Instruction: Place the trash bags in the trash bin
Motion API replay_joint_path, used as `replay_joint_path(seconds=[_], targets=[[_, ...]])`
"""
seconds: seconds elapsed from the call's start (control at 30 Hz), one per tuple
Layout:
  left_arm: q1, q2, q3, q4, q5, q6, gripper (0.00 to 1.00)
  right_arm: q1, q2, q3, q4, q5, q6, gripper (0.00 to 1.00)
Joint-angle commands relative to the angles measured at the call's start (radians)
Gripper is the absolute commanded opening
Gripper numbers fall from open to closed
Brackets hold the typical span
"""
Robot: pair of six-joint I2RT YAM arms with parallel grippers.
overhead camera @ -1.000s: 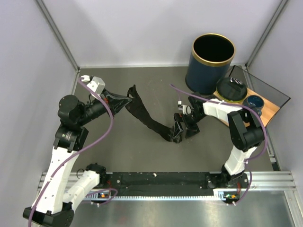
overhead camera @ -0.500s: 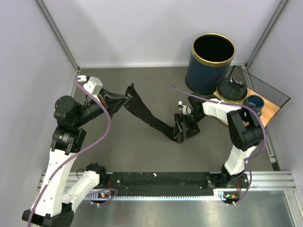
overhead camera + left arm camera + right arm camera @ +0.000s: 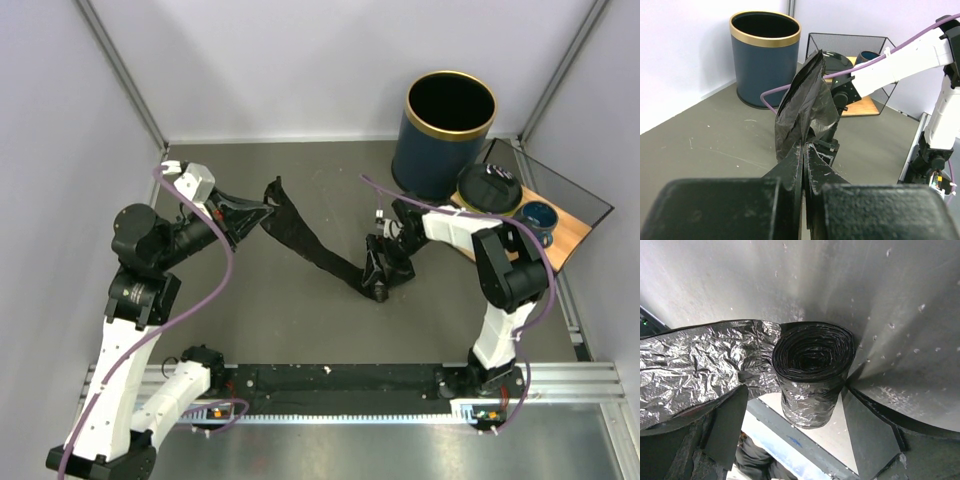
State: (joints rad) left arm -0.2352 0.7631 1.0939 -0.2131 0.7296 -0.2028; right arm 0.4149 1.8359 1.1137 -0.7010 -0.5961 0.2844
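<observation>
A long strip of black trash bag (image 3: pixel 312 245) stretches across the grey floor from my left gripper (image 3: pixel 268 208) down to a small black roll (image 3: pixel 377 280). My left gripper (image 3: pixel 805 144) is shut on the crinkled end of the bag (image 3: pixel 802 102), which hangs lifted. In the right wrist view, my right gripper (image 3: pixel 795 390) straddles the upright roll (image 3: pixel 812 372). Its jaws are open, with a gap on the left side, and the bag film (image 3: pixel 695 367) trails off to the left. The navy trash bin (image 3: pixel 448 130) with a gold rim stands at the back right, apart from both grippers.
A wooden board (image 3: pixel 563 238) at the right holds a black round lid (image 3: pixel 488 188) and a small blue mug (image 3: pixel 540 213), beside a wire mesh basket (image 3: pixel 575 195). Pale walls close in on the left, back and right. A black rail (image 3: pixel 340 382) runs along the near edge.
My right gripper's jaws have narrowed around the roll and the wrist has shifted slightly left. The left gripper keeps its hold on the bag's end, almost unmoved.
</observation>
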Motion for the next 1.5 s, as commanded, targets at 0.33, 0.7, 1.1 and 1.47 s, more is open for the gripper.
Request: replay_joint_path(seconds=[0.33,0.7,1.1,1.47], targets=[[0.005,-0.028,-0.095,-0.225,-0.325,0.152,0.00,0.019,0.086,-0.015,0.149,0.096,-0.037,0.00],[0.031,0.079,-0.217,-0.311,-0.454,0.115,0.75,0.009,-0.266,0.001,0.155,-0.027,-0.278,0.00],[0.116,0.077,-0.331,0.086,0.324,0.339,0.88,0.015,-0.454,0.127,-0.034,-0.255,-0.563,0.00],[-0.042,0.347,-0.239,0.098,0.515,0.744,0.99,0.145,-0.616,0.120,-0.189,-0.272,-0.833,0.00]])
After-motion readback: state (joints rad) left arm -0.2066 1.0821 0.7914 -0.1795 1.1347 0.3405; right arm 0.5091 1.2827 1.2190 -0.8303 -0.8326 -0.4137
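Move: The trash-bag roll stands on the table between the right hand's spread fingers, its middle about 1 cm ahead, 1 cm left and 2 cm below. From the left hand, which already pinches the strip's free end high up, that roll is roughly 20 cm right, 3 cm ahead and 39 cm below. The trash bin stands some 26 cm ahead and 11 cm right of the right hand; the wooden shelf is 9 cm ahead and 28 cm right of it. The roll of trash bags is pinched as the right hand dips slightly and shuts, then carried up some 20 cm and finally back, the wrist rolling strongly. The strip's free end comes down with the left hand, which sinks about 20 cm while swinging left and forward, opens wide and lets go, then moves right about 10 cm, still open and turning clockwise. ##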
